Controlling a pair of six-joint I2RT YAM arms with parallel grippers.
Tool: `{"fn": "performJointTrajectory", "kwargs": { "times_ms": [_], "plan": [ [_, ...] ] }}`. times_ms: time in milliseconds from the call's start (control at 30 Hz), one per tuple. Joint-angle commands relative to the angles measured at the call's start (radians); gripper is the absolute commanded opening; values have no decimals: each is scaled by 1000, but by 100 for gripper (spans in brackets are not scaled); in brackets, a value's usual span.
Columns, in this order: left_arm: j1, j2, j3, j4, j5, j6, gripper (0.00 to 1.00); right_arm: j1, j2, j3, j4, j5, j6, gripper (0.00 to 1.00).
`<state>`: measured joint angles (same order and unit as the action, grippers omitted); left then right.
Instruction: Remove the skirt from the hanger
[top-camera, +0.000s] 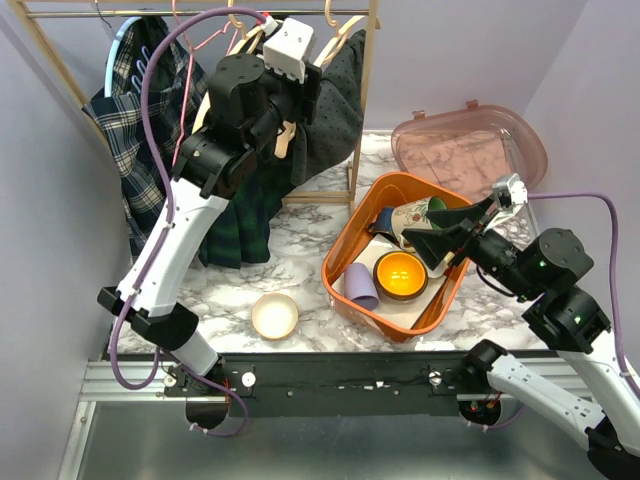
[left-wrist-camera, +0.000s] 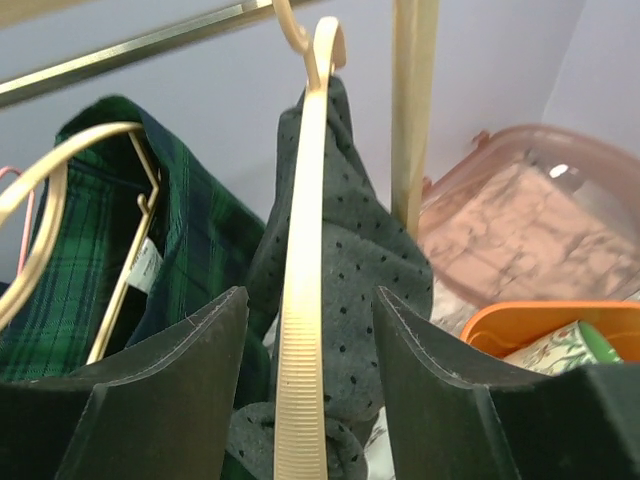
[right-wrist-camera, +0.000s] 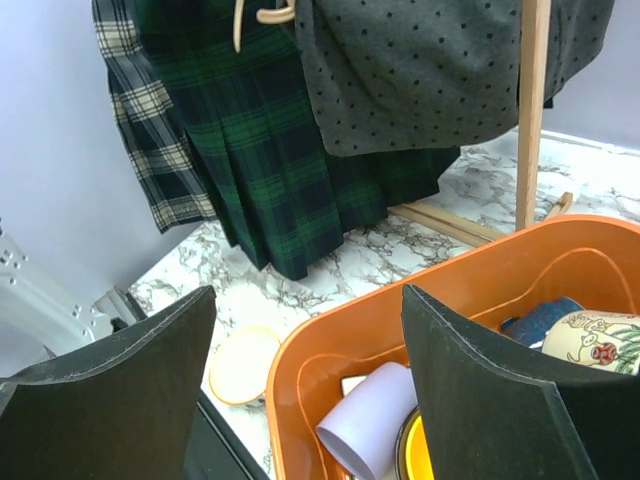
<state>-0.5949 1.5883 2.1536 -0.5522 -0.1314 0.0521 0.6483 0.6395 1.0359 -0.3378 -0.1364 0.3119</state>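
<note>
A grey dotted skirt (top-camera: 338, 110) hangs over a cream hanger (left-wrist-camera: 302, 300) on the wooden rack rail. It also shows in the left wrist view (left-wrist-camera: 365, 250) and the right wrist view (right-wrist-camera: 430, 70). My left gripper (left-wrist-camera: 310, 335) is open, with one jaw on each side of the hanger's ribbed arm, not touching it. In the top view the left gripper (top-camera: 288, 120) is up at the rail between the garments. A green plaid skirt (top-camera: 240, 215) hangs on a second hanger just to the left. My right gripper (top-camera: 447, 237) is open and empty above the orange bin.
The orange bin (top-camera: 340, 250) holds a lilac cup, a yellow bowl and a patterned mug. A pink lid (top-camera: 470, 150) lies behind it. A small cream bowl (top-camera: 275, 316) sits near the front. A plaid shirt (top-camera: 135, 110) hangs far left. The rack post (top-camera: 365, 100) stands beside the grey skirt.
</note>
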Motion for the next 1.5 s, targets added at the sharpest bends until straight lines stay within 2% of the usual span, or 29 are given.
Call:
{"fn": "performJointTrajectory", "kwargs": {
  "times_ms": [0, 233, 500, 600, 733, 800, 933, 1067, 1200, 1467],
  "plan": [
    [6, 2, 31, -14, -19, 72, 63, -3, -14, -22, 8, -35, -28, 82],
    [6, 35, -15, 12, -88, 133, 62, -3, -17, -20, -6, -5, -19, 82],
    [4, 65, -6, 28, -39, 141, 51, -3, -8, -16, 0, -2, -11, 82],
    [4, 73, 3, 31, -48, 149, 41, -3, -8, -14, -1, 0, -10, 82],
    [4, 67, 11, 44, -36, 153, 22, -3, -14, -14, -1, 8, -10, 82],
    [4, 62, 17, 60, -27, 141, 19, -3, -12, -14, 0, 14, -8, 82],
    [4, 73, 51, 61, -13, 124, 0, -3, -11, -14, 14, 14, 3, 83],
    [4, 85, 87, 64, -25, 104, 0, -3, -6, -11, 20, 6, 9, 83],
    [4, 98, 120, 78, -99, 89, 0, -3, -11, -10, 19, 9, 13, 83],
    [4, 68, 103, 149, -123, 104, 0, -3, -14, -14, 26, 8, 23, 83]
  ]
}}
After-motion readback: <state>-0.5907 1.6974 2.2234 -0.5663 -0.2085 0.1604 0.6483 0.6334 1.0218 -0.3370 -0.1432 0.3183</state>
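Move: Just ahead of the left hand, about 3 cm out and 1 cm below, runs the near arm of the wooden hanger carrying the grey skirt. That skirt hangs some 5 cm ahead, 5 cm to the right and 12 cm lower; the green plaid skirt is about 5 cm ahead, 10 cm left and 10 cm lower. From the right hand, the same hanger arm lies roughly 20 cm ahead, 22 cm left and 12 cm higher. Easing about 3 cm forward and as much down along the near arm of the grey skirt's hanger, the left hand rolls some 10 degrees, its left side rising. The half-open fingers shut from either side and pinch the wooden arm; keeping that grip, the hand rises a little over 1 cm. ##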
